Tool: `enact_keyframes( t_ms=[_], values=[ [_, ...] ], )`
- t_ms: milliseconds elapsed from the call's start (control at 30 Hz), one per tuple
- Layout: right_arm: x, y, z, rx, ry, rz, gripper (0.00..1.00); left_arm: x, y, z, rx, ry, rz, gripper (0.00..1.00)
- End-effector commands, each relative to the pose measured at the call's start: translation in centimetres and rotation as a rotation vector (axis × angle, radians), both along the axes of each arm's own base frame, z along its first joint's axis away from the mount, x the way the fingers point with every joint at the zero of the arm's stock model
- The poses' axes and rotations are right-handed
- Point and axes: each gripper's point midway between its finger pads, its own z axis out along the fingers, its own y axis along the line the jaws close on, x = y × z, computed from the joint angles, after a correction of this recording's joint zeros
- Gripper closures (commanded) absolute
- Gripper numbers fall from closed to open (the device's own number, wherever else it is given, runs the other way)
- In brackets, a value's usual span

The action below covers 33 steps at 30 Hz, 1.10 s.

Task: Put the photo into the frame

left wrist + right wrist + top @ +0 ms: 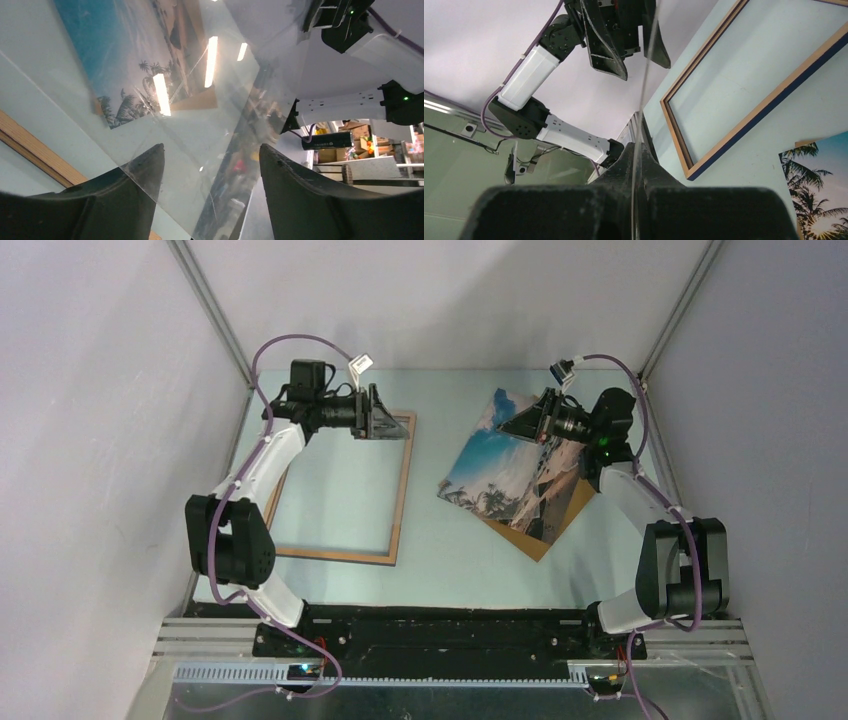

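Observation:
The photo (500, 460), a beach print, lies at the right on a brown backing board (545, 535). The frame (402, 490) lies flat at the left, wood-brown on top with a dark blue outer side (769, 102). A clear sheet (210, 135) hangs between the arms, almost invisible from above. My right gripper (640, 160) is shut on its edge. My left gripper (210, 160) is open, with a corner of the sheet between its fingers (145, 170) and touching neither pad that I can see. Through the sheet I see the photo (125, 60).
Grey walls with metal posts close in the table on three sides. The right arm (380, 40) hangs close across from the left gripper (624, 35). A frame rail (40, 152) runs below the left fingers. The arm bases stand at the near edge.

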Motion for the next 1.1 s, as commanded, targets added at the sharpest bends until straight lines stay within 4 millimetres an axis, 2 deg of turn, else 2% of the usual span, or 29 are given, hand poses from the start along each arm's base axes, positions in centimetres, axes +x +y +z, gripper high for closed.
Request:
enact_keyframes(
  t_ms=[0, 200, 300, 500, 700, 767, 833, 900, 933, 1067],
  values=[
    [0.9, 0.3, -0.9, -0.016, -0.032, -0.052, 1.0, -1.0, -0.1, 2.3, -0.053, -0.041, -0.034, 0.29],
    [1.3, 0.3, -3.1, -0.039, -0.003, -0.083, 1.0, -1.0, -0.2, 3.4, -0.07, -0.051, -0.038, 0.45],
    [1.3, 0.3, -4.0, -0.046, 0.01, -0.087, 1.0, -0.9, -0.2, 3.7, -0.073, -0.055, -0.036, 0.49],
    [1.4, 0.2, -4.4, -0.041, 0.017, -0.095, 1.0, -0.9, -0.2, 3.5, -0.071, -0.046, -0.031, 0.61],
    [1.3, 0.3, -4.9, -0.046, 0.024, -0.103, 1.0, -0.9, -0.1, 3.3, -0.062, -0.059, -0.02, 0.79],
    [1.2, 0.3, -5.1, -0.052, 0.025, -0.103, 1.0, -0.8, -0.1, 3.4, -0.058, -0.065, -0.015, 0.94],
    [1.1, 0.5, -5.3, -0.057, 0.026, -0.1, 1.0, -0.6, 0.0, 3.3, -0.052, -0.066, -0.006, 0.99],
    [0.9, 0.5, -5.3, -0.062, 0.024, -0.101, 0.99, -0.6, 0.0, 3.2, -0.047, -0.068, 0.001, 1.0],
    [0.8, 0.5, -5.3, -0.064, 0.022, -0.102, 0.97, -0.5, 0.1, 3.2, -0.041, -0.073, 0.013, 1.0],
    [0.6, 0.3, -5.7, -0.091, 0.029, -0.117, 0.69, -0.4, 1.2, 3.2, -0.027, -0.079, 0.06, 1.0]
  ],
)
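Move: Between the two hands hangs a clear sheet, pinched by its upper edge in the right fingers. Its middle lies roughly 9 cm right of the left hand, level fore-and-aft and some 10 cm below, and about 9 cm left of the right hand and 14 cm below. On the table 26 cm under the left hand, the frame lies about 14 cm left and 4 cm ahead, and the photo 24 cm right and 10 cm ahead. Closing from wide open to shut while staying almost in place, the left fingers pinch the clear sheet's upper edge. Meanwhile the right hand lowers its end of the sheet about 6 cm, mostly before the left fingers are shut, easing slightly forward and turning under 10 degrees; only then do its fingers begin to part. ##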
